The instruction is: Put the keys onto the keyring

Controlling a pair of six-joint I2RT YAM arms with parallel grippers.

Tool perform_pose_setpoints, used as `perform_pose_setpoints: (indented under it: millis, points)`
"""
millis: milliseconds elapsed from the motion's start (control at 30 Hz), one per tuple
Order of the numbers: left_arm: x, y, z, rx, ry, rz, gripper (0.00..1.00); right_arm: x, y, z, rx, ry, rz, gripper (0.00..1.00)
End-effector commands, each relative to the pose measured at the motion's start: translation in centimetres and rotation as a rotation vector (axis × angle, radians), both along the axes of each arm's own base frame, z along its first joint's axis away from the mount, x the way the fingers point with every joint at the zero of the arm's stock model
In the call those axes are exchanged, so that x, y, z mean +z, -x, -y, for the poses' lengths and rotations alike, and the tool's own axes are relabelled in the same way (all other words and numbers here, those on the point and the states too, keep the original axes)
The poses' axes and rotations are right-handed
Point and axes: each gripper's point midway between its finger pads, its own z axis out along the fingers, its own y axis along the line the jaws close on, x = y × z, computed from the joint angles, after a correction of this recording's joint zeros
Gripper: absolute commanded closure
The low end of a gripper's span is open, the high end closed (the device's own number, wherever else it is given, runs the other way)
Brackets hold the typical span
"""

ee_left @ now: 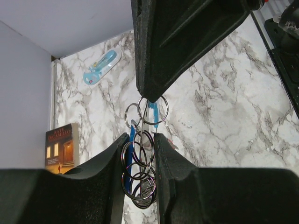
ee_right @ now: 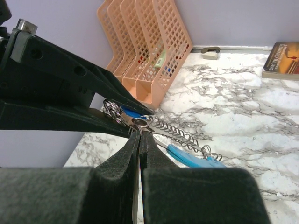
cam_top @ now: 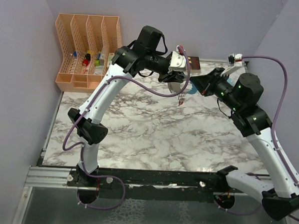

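Note:
My left gripper (cam_top: 177, 79) (ee_left: 140, 137) hangs over the back middle of the marble table, shut on the keyring (ee_left: 140, 163), a bunch of grey metal rings with a blue strap (ee_left: 130, 142). The right gripper (cam_top: 193, 87) (ee_right: 140, 128) meets it from the right. Its fingers are shut, and their tip (ee_left: 149, 95) pinches the top ring (ee_left: 153, 110) of the bunch. In the top view a small reddish piece (cam_top: 181, 99), perhaps one of the keys, dangles under the bunch. Otherwise the keys are hidden among the rings and fingers.
A pale-blue see-through object (ee_left: 100, 67) (ee_right: 194, 158) with a metal coil (ee_right: 184, 133) hangs from the rings at the grippers. An orange file organiser (cam_top: 87, 48) (ee_right: 149, 51) stands at the back left. A book (ee_left: 62, 147) (ee_right: 282, 58) lies against the back wall.

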Motion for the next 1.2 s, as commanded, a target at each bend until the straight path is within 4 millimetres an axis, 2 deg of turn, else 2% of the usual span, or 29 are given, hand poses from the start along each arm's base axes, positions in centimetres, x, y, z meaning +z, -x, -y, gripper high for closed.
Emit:
perform_pose_setpoints:
  millis: [0,100,300,500,633,733,900,967,1000,1033,1067,1100,1167]
  points:
    - [0.7,-2.4,-0.5,0.112,0.01,0.026,1.0,1.3,-1.1,2.0,-0.161,-0.062,0.009,0.99]
    - [0.9,-2.5,-0.3,0.124,0.019,0.018,1.0,1.1,-1.7,2.2,-0.2,-0.063,0.006,0.99]
    - [1.4,-2.1,0.2,0.106,0.042,-0.005,1.0,0.5,-2.9,1.5,-0.221,-0.067,0.027,0.99]
    - [1.1,-1.9,0.6,0.108,0.041,-0.024,1.0,2.0,-3.6,1.4,-0.255,-0.065,0.089,0.99]
    - [1.3,-2.3,0.8,0.128,0.051,-0.028,1.0,2.1,-4.0,-0.1,-0.207,-0.082,0.092,0.99]
    - [1.3,-3.1,0.8,0.165,0.051,-0.023,1.0,2.0,-3.7,-1.2,-0.174,-0.076,0.095,0.99]
    - [1.6,-3.6,0.7,0.202,0.055,-0.022,1.0,2.1,-2.8,-0.9,-0.17,-0.083,0.106,0.99]
    - [1.6,-3.4,0.7,0.19,0.056,-0.02,1.0,2.3,-2.3,-1.3,-0.127,-0.071,0.111,0.99]
    - [1.5,-3.3,0.6,0.178,0.051,-0.012,1.0,2.4,-2.0,-1.3,-0.123,-0.061,0.11,0.98]
    - [1.3,-3.0,0.6,0.157,0.043,0.001,1.0,2.7,-1.8,-1.0,-0.126,-0.048,0.117,0.91]
    - [0.9,-2.8,0.4,0.143,0.028,0.015,1.0,3.1,-1.5,-0.6,-0.132,-0.036,0.134,0.8]
    - [0.5,-2.6,0.3,0.128,0.016,0.027,1.0,3.7,-1.0,-0.2,-0.136,-0.027,0.152,0.75]
    - [-0.2,-2.1,-0.1,0.094,-0.011,0.05,1.0,4.7,-0.5,0.3,-0.132,0.017,0.178,0.72]
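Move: My left fingers still clamp the bunch of rings, and the end ring pinched in my closed right fingers stands about 3 cm to my left hand's right, level fore and aft and 1 cm up. From my right hand, the bunch lies roughly 3 cm left and 1 cm ahead, at its height. The light blue strip is some 2 cm ahead of my right hand, 1 cm right and 6 cm below; the reddish tail hangs about 4 cm left, level fore and aft, 12 cm down. I carry my right hand forward about 4 cm beside the bunch, turning it some 10 degrees clockwise and finishing with a slight shift left. Then I ease it back over 1 cm and part its fingers a little, letting go of the end ring. My left hand keeps its grip on the bunch, travels about 3 cm forward and turns nearly 10 degrees counter-clockwise. ##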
